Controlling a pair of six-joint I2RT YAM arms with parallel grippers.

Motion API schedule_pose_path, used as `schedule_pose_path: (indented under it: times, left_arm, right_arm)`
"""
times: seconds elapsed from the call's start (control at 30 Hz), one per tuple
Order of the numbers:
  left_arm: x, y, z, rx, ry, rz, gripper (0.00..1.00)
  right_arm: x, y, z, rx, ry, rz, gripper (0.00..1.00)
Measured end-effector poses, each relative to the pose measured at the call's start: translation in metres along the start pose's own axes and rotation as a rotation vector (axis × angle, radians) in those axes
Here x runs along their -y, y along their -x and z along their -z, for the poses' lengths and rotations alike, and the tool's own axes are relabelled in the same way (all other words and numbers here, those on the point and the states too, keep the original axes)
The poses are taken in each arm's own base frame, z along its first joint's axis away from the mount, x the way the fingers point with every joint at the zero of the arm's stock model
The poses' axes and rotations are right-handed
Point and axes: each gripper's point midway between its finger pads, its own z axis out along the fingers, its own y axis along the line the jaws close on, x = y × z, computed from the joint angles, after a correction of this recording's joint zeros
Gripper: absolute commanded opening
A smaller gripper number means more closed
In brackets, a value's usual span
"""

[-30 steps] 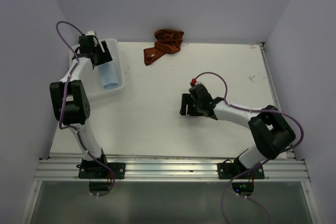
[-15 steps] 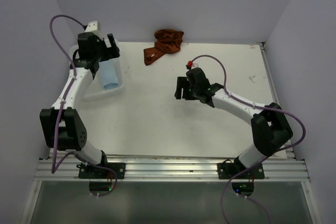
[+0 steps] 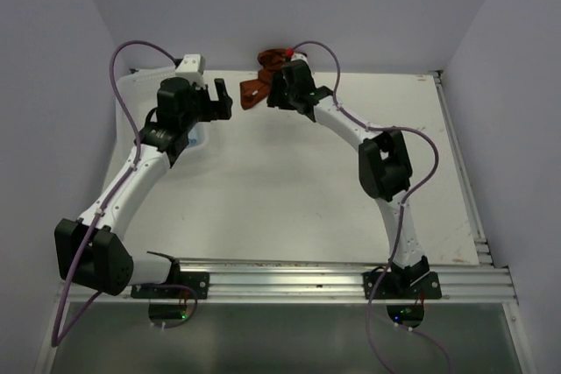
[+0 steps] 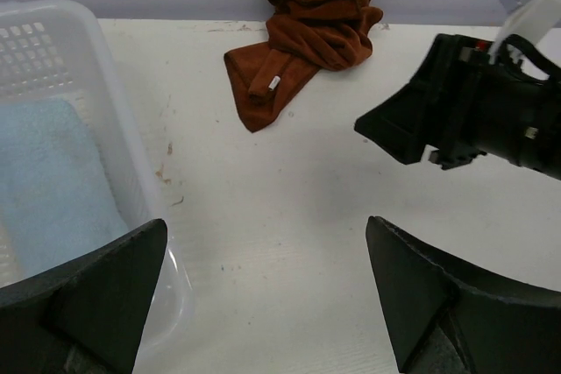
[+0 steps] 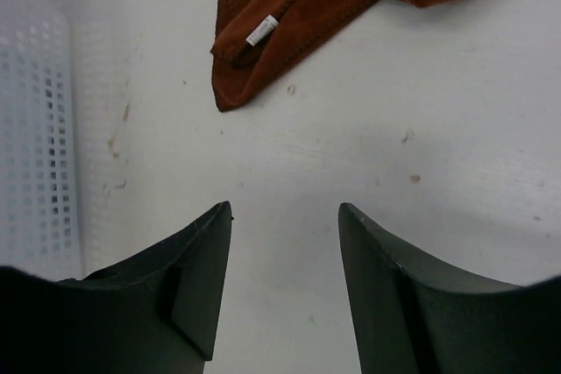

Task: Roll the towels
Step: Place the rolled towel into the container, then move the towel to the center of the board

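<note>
The rust towel lies crumpled at the table's back edge, one corner with a white tag trailing toward the front. The light blue towel lies in the white mesh basket at the left. My right gripper hovers just in front of the rust towel, open and empty, apart from the cloth. My left gripper hangs open and empty over bare table between basket and rust towel.
The basket sits against the left wall, partly hidden under my left arm in the top view. The two grippers are close together near the back wall. The right gripper's body shows in the left wrist view.
My left gripper left the basket, swung right over the table and opened wide. My right arm stretched from mid-table to the back, up to the rust towel, its jaws narrowing a little.
</note>
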Motion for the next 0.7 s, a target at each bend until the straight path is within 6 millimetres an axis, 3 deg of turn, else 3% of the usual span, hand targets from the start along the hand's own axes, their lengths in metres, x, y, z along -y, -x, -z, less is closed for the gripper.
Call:
schedule_pose_path:
  times: [0.17, 0.3, 0.33, 0.57, 0.7]
  left_arm:
    - [-0.001, 0.005, 0.005, 0.029, 0.023, -0.004, 1.0]
    - [-0.001, 0.006, 0.005, 0.035, 0.036, -0.005, 1.0]
    - [0.001, 0.006, 0.005, 0.036, 0.032, -0.007, 1.0]
    - [0.014, 0.002, 0.006, 0.03, 0.004, -0.023, 0.99]
    - [0.014, 0.002, 0.005, 0.03, 0.002, -0.025, 1.0]
  right_arm:
    - [-0.008, -0.01, -0.064, 0.002, 0.029, -0.06, 0.54]
    - [-0.004, -0.039, -0.1, -0.033, 0.033, -0.125, 0.54]
    - [-0.003, -0.045, -0.106, -0.043, 0.035, -0.139, 0.54]
    - [-0.02, -0.025, -0.119, 0.037, 0.104, -0.227, 0.57]
    - [-0.021, -0.03, -0.129, 0.044, 0.118, -0.271, 0.58]
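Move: The brown towel's middle lies about 18 cm ahead of the right hand, 2 cm to its left and 12 cm below; its near left corner is roughly 10 cm ahead and 9 cm left. The container stands some 33 cm to that hand's left and 4 cm farther out, with the rolled blue towel in it about 28 cm left, level with the hand. From the left hand the brown towel is about 28 cm ahead, 16 cm right and 25 cm below. Half-open, the right hand sinks 9 cm, sliding 7 cm forward and left towards the brown towel's near corner. ##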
